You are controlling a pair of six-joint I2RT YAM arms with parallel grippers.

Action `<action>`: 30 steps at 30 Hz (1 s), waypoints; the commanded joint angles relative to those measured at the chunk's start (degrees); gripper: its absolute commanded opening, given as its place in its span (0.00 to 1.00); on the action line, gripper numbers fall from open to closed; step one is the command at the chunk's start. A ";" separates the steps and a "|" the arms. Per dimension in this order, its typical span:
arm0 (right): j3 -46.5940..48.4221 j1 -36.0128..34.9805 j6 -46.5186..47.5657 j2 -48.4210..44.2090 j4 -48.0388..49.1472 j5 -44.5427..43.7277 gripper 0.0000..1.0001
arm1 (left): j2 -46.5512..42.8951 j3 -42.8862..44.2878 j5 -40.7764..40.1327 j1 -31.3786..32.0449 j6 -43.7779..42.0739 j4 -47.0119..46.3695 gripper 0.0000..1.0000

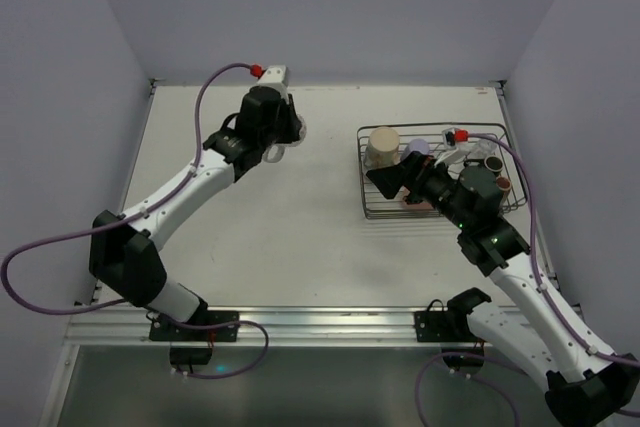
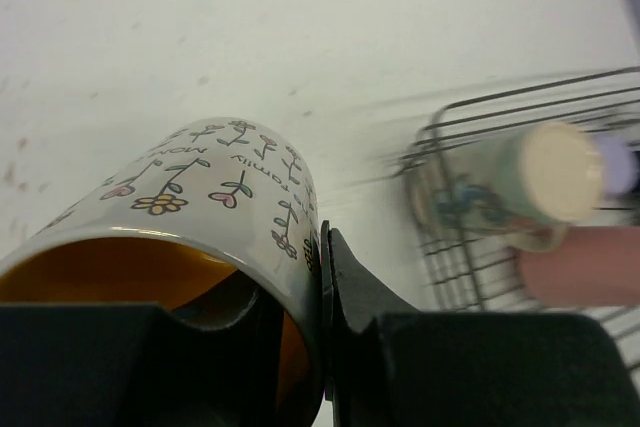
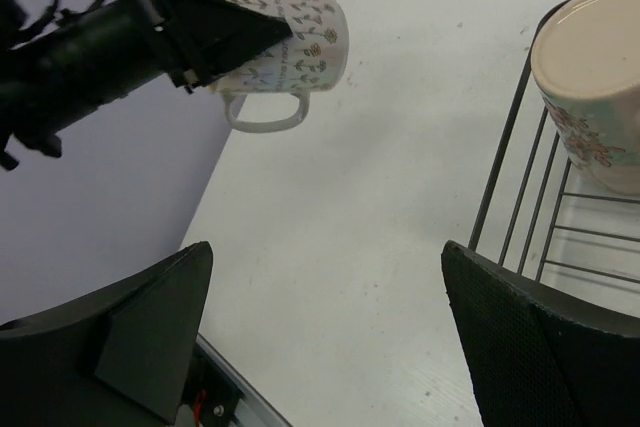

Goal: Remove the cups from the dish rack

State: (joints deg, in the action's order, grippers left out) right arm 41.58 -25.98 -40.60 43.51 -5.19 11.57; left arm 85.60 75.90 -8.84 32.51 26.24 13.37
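My left gripper [image 2: 322, 287] is shut on the wall of a white flowered cup with an orange inside [image 2: 200, 202], one finger inside and one outside. It holds the cup [image 1: 296, 131] above the far left of the table; the right wrist view shows that cup [image 3: 290, 32] tilted with its handle hanging down. The dish rack [image 1: 440, 209] stands at the right with a cream patterned mug [image 1: 383, 147], a lavender cup [image 1: 419, 147], a salmon-red cup [image 1: 415, 203] and a small brown cup [image 1: 494, 163]. My right gripper [image 1: 392, 181] stands open and empty over the rack's left edge [image 3: 505, 172].
White table [image 1: 290, 237] between the arms, grey walls on the left, back and right. Metal rail [image 1: 300, 322] along the near edge. My right arm and its cable lie across the rack's right half.
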 commanded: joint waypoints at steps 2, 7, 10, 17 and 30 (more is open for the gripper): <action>2.28 -0.56 5.35 -0.26 -2.19 0.29 0.99 | 2.99 3.91 -6.79 -8.68 -5.66 10.79 0.00; 1.75 -1.18 7.99 0.78 -2.01 2.13 0.99 | 5.45 4.08 -9.26 -15.27 -8.04 14.49 0.00; 1.57 -1.88 8.96 2.10 -2.11 2.84 0.99 | 7.99 5.57 -7.78 -19.06 -8.22 15.98 0.00; 0.78 -3.03 9.92 1.67 -1.31 3.63 0.99 | 14.84 6.89 -4.52 -25.12 -9.98 14.50 0.00; 0.60 -3.03 12.65 3.16 -3.15 0.82 0.99 | 22.94 13.13 -1.35 -27.77 -11.21 14.67 0.10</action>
State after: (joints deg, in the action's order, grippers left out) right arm 41.69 -28.84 -29.87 45.89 -7.42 13.96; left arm 109.78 84.25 -10.09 4.93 17.32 30.98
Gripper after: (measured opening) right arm 0.989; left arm 0.208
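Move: The left hand already holds the flowered mug; the bare table spot it is taken to lies about 24 cm to its left, 5 cm farther out and 21 cm below. The beige cup in the rack stands roughly 23 cm to this hand's right, 4 cm ahead, 18 cm lower. From the empty right hand that spot is some 47 cm left, 20 cm ahead and 24 cm below. Keeping its grip, the left hand swings the mug about 22 cm left and 18 cm down, fingers tipping downward. ##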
